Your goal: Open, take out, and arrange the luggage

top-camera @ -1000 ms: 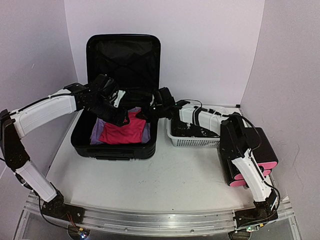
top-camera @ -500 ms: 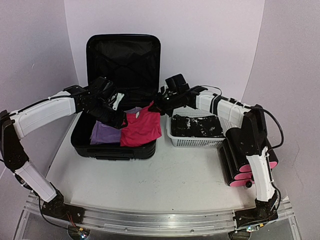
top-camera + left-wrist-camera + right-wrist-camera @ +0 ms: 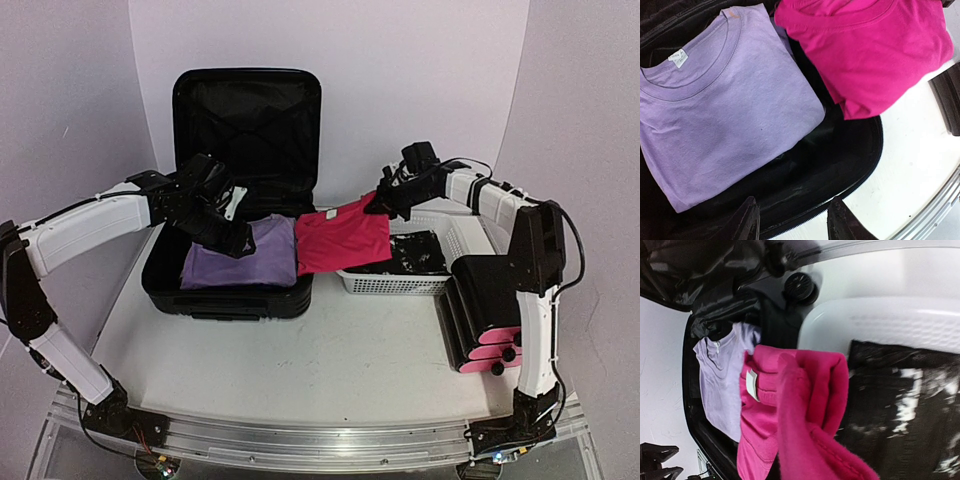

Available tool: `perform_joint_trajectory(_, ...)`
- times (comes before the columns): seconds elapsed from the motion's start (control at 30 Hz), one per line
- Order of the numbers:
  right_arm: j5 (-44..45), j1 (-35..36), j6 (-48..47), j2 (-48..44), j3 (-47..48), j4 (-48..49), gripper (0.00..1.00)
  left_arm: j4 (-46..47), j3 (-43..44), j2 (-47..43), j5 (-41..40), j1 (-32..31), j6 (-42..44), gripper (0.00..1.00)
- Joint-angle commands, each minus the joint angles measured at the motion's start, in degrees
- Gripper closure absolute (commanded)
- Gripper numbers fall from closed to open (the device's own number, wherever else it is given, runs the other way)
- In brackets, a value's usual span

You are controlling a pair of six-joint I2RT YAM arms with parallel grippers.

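Observation:
The luggage (image 3: 247, 110) lies open at the back left, its lid upright. A folded purple shirt (image 3: 240, 255) rests inside it. My left gripper (image 3: 235, 240) hovers open over the shirt's near edge, and the left wrist view looks down on the purple shirt with the pink shirt beside it. My right gripper (image 3: 383, 205) is shut on a pink shirt (image 3: 340, 240), which hangs between the luggage's right edge and the basket. In the right wrist view the pink shirt (image 3: 805, 405) hides the fingers.
A white mesh basket (image 3: 400, 282) to the right of the luggage holds a black-and-white garment (image 3: 415, 250). A black box with pink drawer fronts (image 3: 495, 320) stands at the right, beside the right arm. Pale walls close in the back and sides.
My right gripper lifted the pink shirt off the purple one and carried it right, out over the luggage's edge towards the basket. The left gripper has hardly moved.

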Motion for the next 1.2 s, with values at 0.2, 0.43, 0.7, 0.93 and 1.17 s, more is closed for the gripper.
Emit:
perform_joint_trajectory(0.2, -5.8, -6.4, -5.5, 1.2, 2.4, -2.9, 1.0, 1.0, 1.1, -2.8, 1.4, 0.3, -1.3, 0.54)
perform_joint_trajectory(0.43, -4.4, -9.6, -8.6, 1.9, 0.9, -5.9, 1.0, 1.0, 2.1, -2.3, 2.3, 0.3, -1.4, 0.54)
perform_joint_trajectory(0.7, 0.7, -12.8, -14.5, 1.8, -0.4, -10.1, 1.0, 0.9, 1.8, -2.5, 2.4, 0.3, -1.6, 0.54)
perform_joint_trajectory(0.93, 1.5, -14.5, -17.9, 4.5, 0.3, -11.1, 1.0, 0.6, 1.9, -2.7, 2.6, 0.2, -1.7, 0.54)
perform_joint_trajectory(1.17, 6.6, -14.6, -22.9, 6.7, 4.3, -15.9, 0.85, 0.5, 1.8, -2.5, 2.4, 0.3, -1.8, 0.54)
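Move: The right gripper already holds the pink shirt by its right-hand side. The middle of the white basket lies about 8 cm to this gripper's right, 4 cm back and 14 cm below, with dark folded clothes in it. The purple shirt in the suitcase is roughly 29 cm left and 5 cm back; the black drawer unit is some 24 cm right and 17 cm back. From the left gripper, the basket is about 35 cm right and 14 cm ahead, well below. Keep the right gripper shut on the pink shirt and carry it about 15 cm to the right, away from the suitcase and across the white basket, sinking gently at first and then more steeply, some 9 cm in all. Tip the fingers about 15 degrees further downward on the way, laying the shirt over the dark clothes. ##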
